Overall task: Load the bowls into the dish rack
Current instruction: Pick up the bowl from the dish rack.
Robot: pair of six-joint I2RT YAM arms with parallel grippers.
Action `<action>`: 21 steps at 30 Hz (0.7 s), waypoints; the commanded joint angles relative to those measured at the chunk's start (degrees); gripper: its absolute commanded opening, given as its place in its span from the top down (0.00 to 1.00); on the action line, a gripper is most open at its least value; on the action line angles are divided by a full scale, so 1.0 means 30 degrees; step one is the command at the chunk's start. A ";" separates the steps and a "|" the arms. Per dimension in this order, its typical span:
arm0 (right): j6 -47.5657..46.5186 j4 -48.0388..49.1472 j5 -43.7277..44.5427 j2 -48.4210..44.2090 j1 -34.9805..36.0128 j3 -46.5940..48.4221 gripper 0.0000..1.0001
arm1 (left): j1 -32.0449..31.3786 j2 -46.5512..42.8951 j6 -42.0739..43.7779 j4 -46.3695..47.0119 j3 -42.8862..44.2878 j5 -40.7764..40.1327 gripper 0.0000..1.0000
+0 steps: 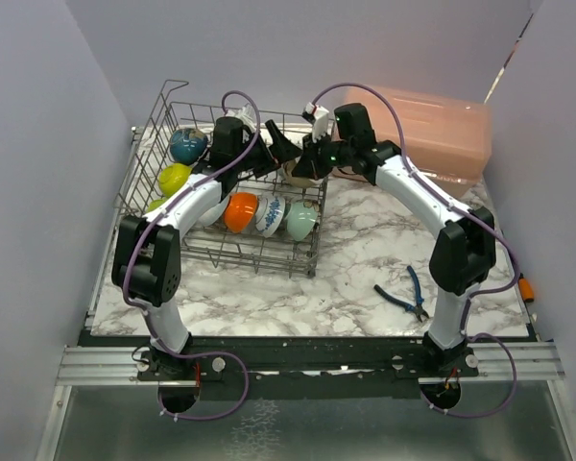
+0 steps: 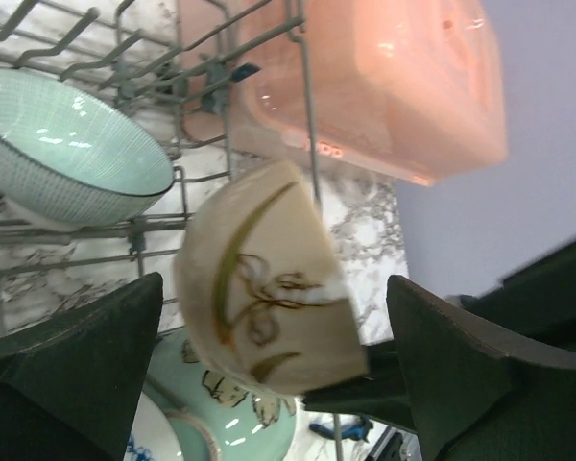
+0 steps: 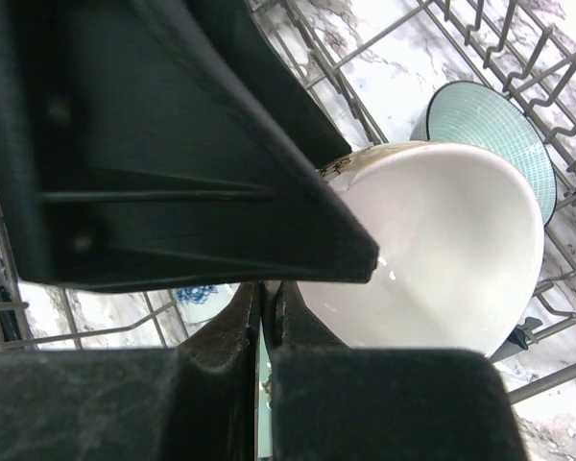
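A beige bowl [image 2: 269,288] with a brown leaf pattern hangs tilted over the right rear of the grey wire dish rack [image 1: 173,106]. My right gripper [image 3: 269,300] is shut on its rim, and its white inside [image 3: 442,259] shows in the right wrist view. My left gripper [image 2: 274,288] stands wide open around the same bowl without touching it. In the rack stand a dark blue bowl [image 1: 187,144], a lime-yellow bowl [image 1: 173,178], an orange bowl [image 1: 240,211], a blue-patterned white bowl [image 1: 271,216] and a pale teal bowl [image 1: 300,221]. From above, the two grippers [image 1: 286,152] [image 1: 310,161] meet there.
A pink lidded box [image 1: 442,130] sits at the back right, close behind the rack's corner. Blue-handled pliers [image 1: 408,293] lie on the marble table at the front right. Lilac walls close in on both sides.
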 commanded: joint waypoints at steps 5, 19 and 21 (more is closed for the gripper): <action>-0.0021 0.2122 -0.1293 -0.2029 0.0048 0.0014 1.00 | -0.0283 0.0359 0.1222 -0.3015 0.0584 0.0358 0.01; -0.0662 0.2302 -0.1226 -0.2124 0.0048 -0.0324 1.00 | -0.1011 0.1785 -0.4718 0.4787 -0.0713 0.5563 0.42; -0.0683 0.2257 -0.1144 -0.2125 0.0048 -0.0374 1.00 | -0.0918 0.1885 -0.4640 0.5080 -0.0572 0.5579 0.65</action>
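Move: The left hand hangs open just short of the beige bowl, whose middle is about 4 cm to its right, 3 cm lower and 1 cm back. The right hand already grips that bowl by the rim, its middle some 4 cm left of this hand, 2 cm ahead and 1 cm lower. About 9 cm below the left hand stand the striped bowl, 5 cm ahead of it, and the mint bowl, roughly 9 cm back and 5 cm to the right. Rightward by about 3 cm, after first dipping and easing back a little, the left hand slides its open fingers over the beige bowl, the wrist rolling some 10 degrees, then closes them by about a third onto its two sides. The right hand keeps its rim pinch, rising and drawing back about 1 cm. ##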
